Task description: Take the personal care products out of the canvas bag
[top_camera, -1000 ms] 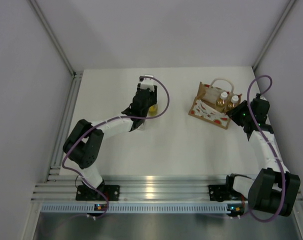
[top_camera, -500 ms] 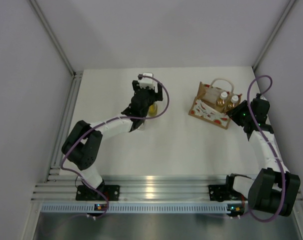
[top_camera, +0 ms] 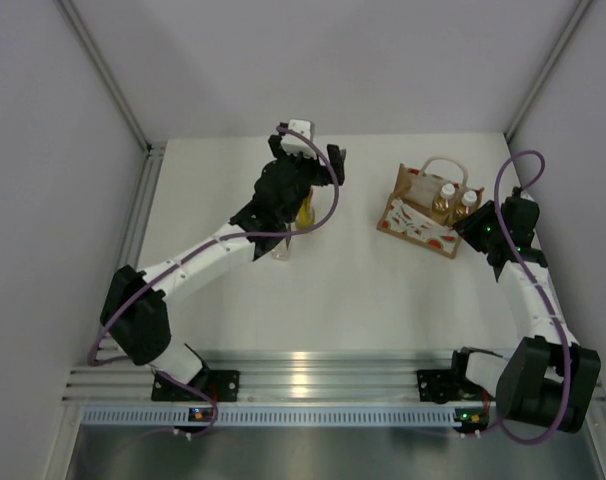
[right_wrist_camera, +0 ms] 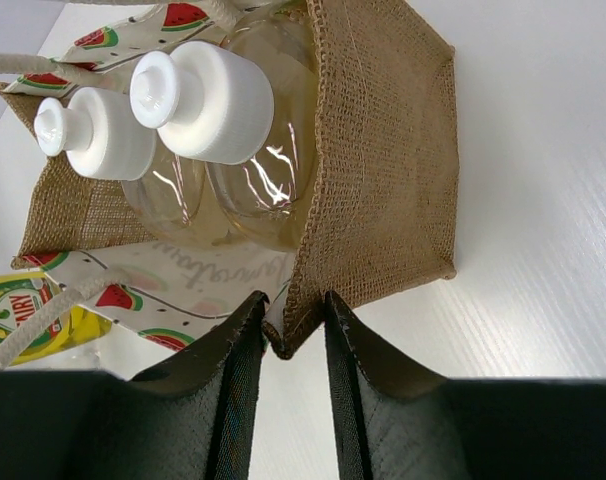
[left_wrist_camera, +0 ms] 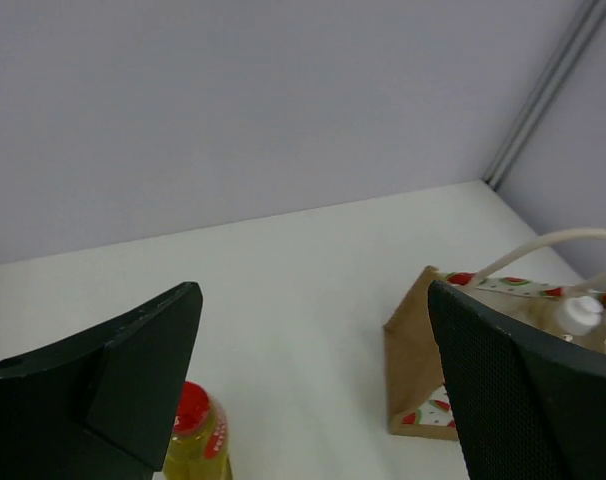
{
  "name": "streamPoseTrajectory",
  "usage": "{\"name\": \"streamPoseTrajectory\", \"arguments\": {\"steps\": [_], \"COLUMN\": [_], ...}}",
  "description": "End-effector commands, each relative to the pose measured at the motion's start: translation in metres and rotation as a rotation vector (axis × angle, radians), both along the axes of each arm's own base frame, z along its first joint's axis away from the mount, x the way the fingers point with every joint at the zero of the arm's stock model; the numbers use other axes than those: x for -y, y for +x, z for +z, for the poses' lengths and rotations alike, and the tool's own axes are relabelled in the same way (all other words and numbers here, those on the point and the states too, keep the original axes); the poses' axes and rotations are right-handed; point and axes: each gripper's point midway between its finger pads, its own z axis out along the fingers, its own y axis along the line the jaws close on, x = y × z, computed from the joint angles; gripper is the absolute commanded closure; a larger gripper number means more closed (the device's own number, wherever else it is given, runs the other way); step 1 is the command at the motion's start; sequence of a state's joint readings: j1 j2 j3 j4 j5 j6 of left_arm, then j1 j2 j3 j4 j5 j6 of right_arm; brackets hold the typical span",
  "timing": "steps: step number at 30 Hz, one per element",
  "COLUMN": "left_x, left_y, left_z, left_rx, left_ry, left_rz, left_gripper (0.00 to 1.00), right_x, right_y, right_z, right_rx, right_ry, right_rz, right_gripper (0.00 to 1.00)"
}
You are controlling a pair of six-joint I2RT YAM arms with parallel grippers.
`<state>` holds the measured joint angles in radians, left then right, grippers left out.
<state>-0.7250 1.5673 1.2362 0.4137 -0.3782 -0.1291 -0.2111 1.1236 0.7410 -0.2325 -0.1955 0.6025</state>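
The canvas bag [top_camera: 415,218] stands at the right, tan with a watermelon-print panel. Two amber-filled bottles with white caps [top_camera: 447,192] [right_wrist_camera: 203,100] stand inside it. My right gripper [right_wrist_camera: 293,318] is shut on the bag's near corner [top_camera: 480,232]. A yellow bottle with a red cap [top_camera: 305,212] [left_wrist_camera: 195,440] stands on the table left of the bag. My left gripper [left_wrist_camera: 313,295] [top_camera: 313,178] hangs open above and just behind it, empty, with the bottle low by its left finger. A small clear bottle [top_camera: 281,248] stands beside the left forearm.
The white table [top_camera: 363,290] is walled by grey panels on three sides. An aluminium rail [top_camera: 303,385] runs along the near edge by the arm bases. The bag's white handle loop [left_wrist_camera: 563,245] arches above its opening.
My left gripper has opened off the yellow bottle and lifted away toward the back, leaving it standing. The right gripper has kept its pinch on the bag.
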Motion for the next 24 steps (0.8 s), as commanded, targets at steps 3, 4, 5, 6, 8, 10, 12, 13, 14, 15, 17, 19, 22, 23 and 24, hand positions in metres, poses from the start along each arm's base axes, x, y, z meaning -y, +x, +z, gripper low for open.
{"name": "streamPoseTrajectory", "arguments": {"steps": [3, 4, 5, 6, 8, 10, 12, 13, 14, 15, 17, 19, 22, 23, 24], "left_x": [0.056, 0.070, 0.085, 0.094, 0.118, 0.144, 0.163, 0.175, 0.182, 0.188, 0.204, 0.217, 0.230, 0.231, 0.233], "left_y": [-0.051, -0.051, -0.056, -0.057, -0.047, -0.039, -0.038, -0.031, -0.028, -0.026, -0.016, -0.008, -0.001, 0.002, 0.003], "left_z": [0.067, 0.059, 0.057, 0.066, 0.045, 0.035, 0.030, 0.026, 0.024, 0.022, 0.015, -0.002, -0.010, -0.007, -0.009], "left_rx": [0.061, 0.044, 0.042, 0.052, -0.002, -0.042, -0.051, -0.058, -0.059, -0.062, -0.072, -0.090, -0.088, -0.078, -0.079], "left_ry": [-0.059, -0.050, -0.043, -0.050, -0.043, -0.050, -0.048, -0.054, -0.055, -0.058, -0.062, -0.050, -0.049, -0.055, -0.053], "left_rz": [-0.266, -0.301, -0.366, -0.391, -0.427, -0.479, -0.542, -0.554, -0.566, -0.579, -0.593, -0.604, -0.609, -0.597, -0.597], "left_gripper": [0.02, 0.02, 0.02, 0.02, 0.02, 0.02, 0.02, 0.02, 0.02, 0.02, 0.02, 0.02, 0.02, 0.02, 0.02], "right_x": [0.001, 0.001, 0.000, 0.001, 0.001, 0.003, 0.004, 0.004, 0.005, 0.004, 0.006, 0.007, 0.006, 0.006, 0.007], "right_y": [0.011, 0.011, 0.011, 0.011, 0.011, 0.010, 0.010, 0.010, 0.010, 0.010, 0.010, 0.009, 0.008, 0.006, 0.005], "right_z": [0.025, 0.025, 0.024, 0.024, 0.022, 0.022, 0.023, 0.023, 0.024, 0.025, 0.025, 0.024, 0.022, 0.019, 0.019], "right_rx": [0.089, 0.093, 0.092, 0.093, 0.090, 0.093, 0.097, 0.095, 0.098, 0.099, 0.100, 0.099, 0.100, 0.092, 0.096], "right_ry": [-0.024, -0.021, -0.017, -0.019, -0.011, -0.013, -0.014, -0.010, -0.008, -0.005, -0.001, 0.005, 0.020, 0.026, 0.026], "right_rz": [-0.003, -0.006, -0.004, -0.007, -0.013, -0.029, -0.038, -0.042, -0.045, -0.047, -0.060, -0.075, -0.084, -0.091, -0.098], "right_gripper": [0.70, 0.70, 0.70, 0.70, 0.70, 0.70, 0.70, 0.70, 0.70, 0.70, 0.71, 0.71, 0.71, 0.71, 0.71]}}
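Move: The next bottle, the white-capped one nearest the middle of the canvas bag, stands about 38 cm to the right of the left hand, 3 cm ahead and some 20 cm below. The other white-capped bottle is about 5 cm right of it and 2 cm nearer. The red-capped bottle already set down stands about 4 cm ahead and 4 cm left of the left hand, 18 cm below. From the right hand, the next bottle is roughly 10 cm ahead and 4 cm left. Towards the two bottles left in the canvas bag the empty left hand swings some 22 cm right, away from the red-capped bottle, first rising about 8 cm and drawing back 5, then coming forward again and sinking well below its starting height. Its wide-open fingers turn about 30 degrees clockwise and tip down. The right hand keeps its pinch on the bag's near corner, almost still. ##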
